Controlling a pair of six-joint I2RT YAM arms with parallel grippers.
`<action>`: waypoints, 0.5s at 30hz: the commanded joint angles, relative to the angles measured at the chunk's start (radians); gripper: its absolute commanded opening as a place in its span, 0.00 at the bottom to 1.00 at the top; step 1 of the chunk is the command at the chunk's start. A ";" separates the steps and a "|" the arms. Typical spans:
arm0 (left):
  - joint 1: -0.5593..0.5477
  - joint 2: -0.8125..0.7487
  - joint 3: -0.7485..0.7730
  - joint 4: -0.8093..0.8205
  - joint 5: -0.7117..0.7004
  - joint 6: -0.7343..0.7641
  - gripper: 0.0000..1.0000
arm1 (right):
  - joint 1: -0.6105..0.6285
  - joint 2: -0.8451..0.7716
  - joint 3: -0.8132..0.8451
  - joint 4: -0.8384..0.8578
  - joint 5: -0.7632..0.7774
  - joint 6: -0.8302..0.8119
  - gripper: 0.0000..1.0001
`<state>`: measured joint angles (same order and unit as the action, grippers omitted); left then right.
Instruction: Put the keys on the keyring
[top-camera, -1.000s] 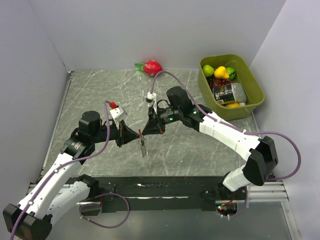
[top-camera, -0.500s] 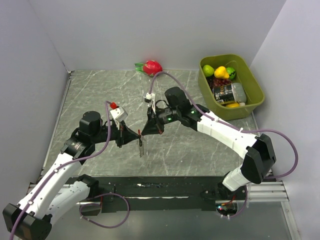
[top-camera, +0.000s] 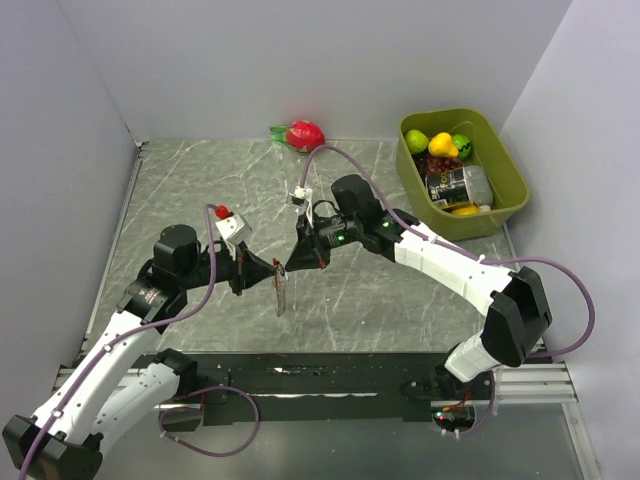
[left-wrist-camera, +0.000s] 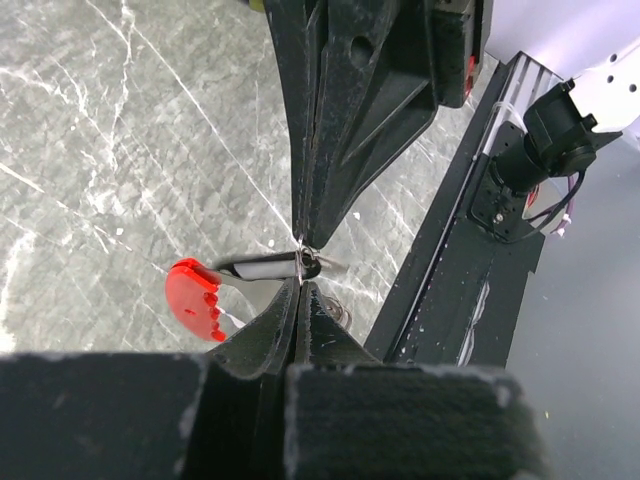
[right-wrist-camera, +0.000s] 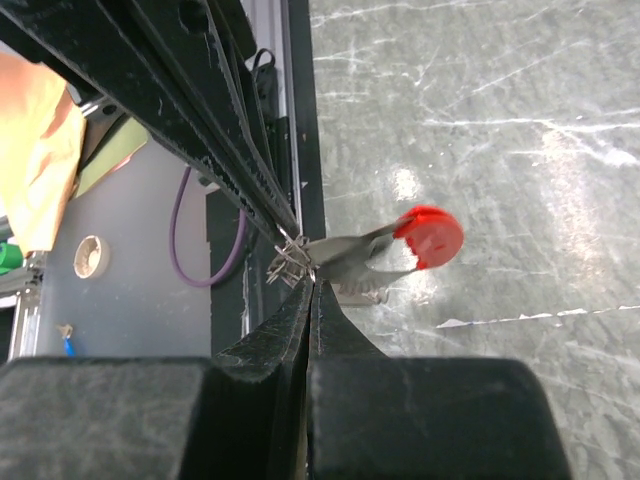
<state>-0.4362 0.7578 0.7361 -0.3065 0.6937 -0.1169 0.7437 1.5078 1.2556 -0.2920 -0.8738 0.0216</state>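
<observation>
Above the middle of the table my two grippers meet tip to tip. The keyring (top-camera: 281, 297) hangs just below them as a short silvery strip. The left wrist view shows its red rounded end (left-wrist-camera: 192, 298) and silvery shaft (left-wrist-camera: 262, 267). My left gripper (left-wrist-camera: 299, 285) is shut on the thin wire at the shaft's end. In the right wrist view my right gripper (right-wrist-camera: 313, 283) is shut on the same wire bunch (right-wrist-camera: 289, 262), with the red end (right-wrist-camera: 430, 235) beyond it. I cannot pick out separate keys in the bunch. From above, the left gripper (top-camera: 277, 273) and right gripper (top-camera: 289, 267) almost touch.
A green bin (top-camera: 511, 192) with fruit and a can stands at the back right. A red dragon fruit (top-camera: 304, 133) lies by the back wall. Grey walls close in left, right and behind. A black rail (top-camera: 330, 372) runs along the near edge.
The left arm has drawn slightly back to the left, and the hanging keyring has swung a little leftward. Both grippers stay shut at the same meeting point.
</observation>
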 joint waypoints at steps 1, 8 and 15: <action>-0.006 -0.028 0.040 0.056 0.003 -0.006 0.01 | -0.009 0.006 0.001 0.040 -0.034 -0.011 0.00; -0.006 -0.046 0.036 0.086 -0.002 -0.027 0.01 | -0.007 0.008 0.004 0.024 -0.096 -0.060 0.00; -0.006 -0.058 0.025 0.141 0.006 -0.076 0.01 | -0.015 -0.078 -0.067 0.074 -0.085 -0.092 0.44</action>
<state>-0.4385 0.7246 0.7361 -0.2722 0.6907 -0.1493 0.7414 1.5055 1.2366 -0.2726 -0.9546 -0.0326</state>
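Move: The keyring is pinched in the left fingertips, about 1 cm to the right of the left hand's point and level with it. From the right hand, which is shut on the dark key's end, the keyring is some 2 cm to the left, neither ahead nor back. The dark key lies right by the right fingertips, about 1 cm ahead and 1 cm below. The red-handled piece hangs roughly 3 cm ahead of the right hand, 2 cm left and 4 cm lower. The dark key at the keyring is let go by the right fingers, which open to about a third late on, after the hand has eased back roughly 1 cm and turned some 5 degrees counter-clockwise. The left hand keeps its pinch on the keyring and rises about 1.5 cm. ##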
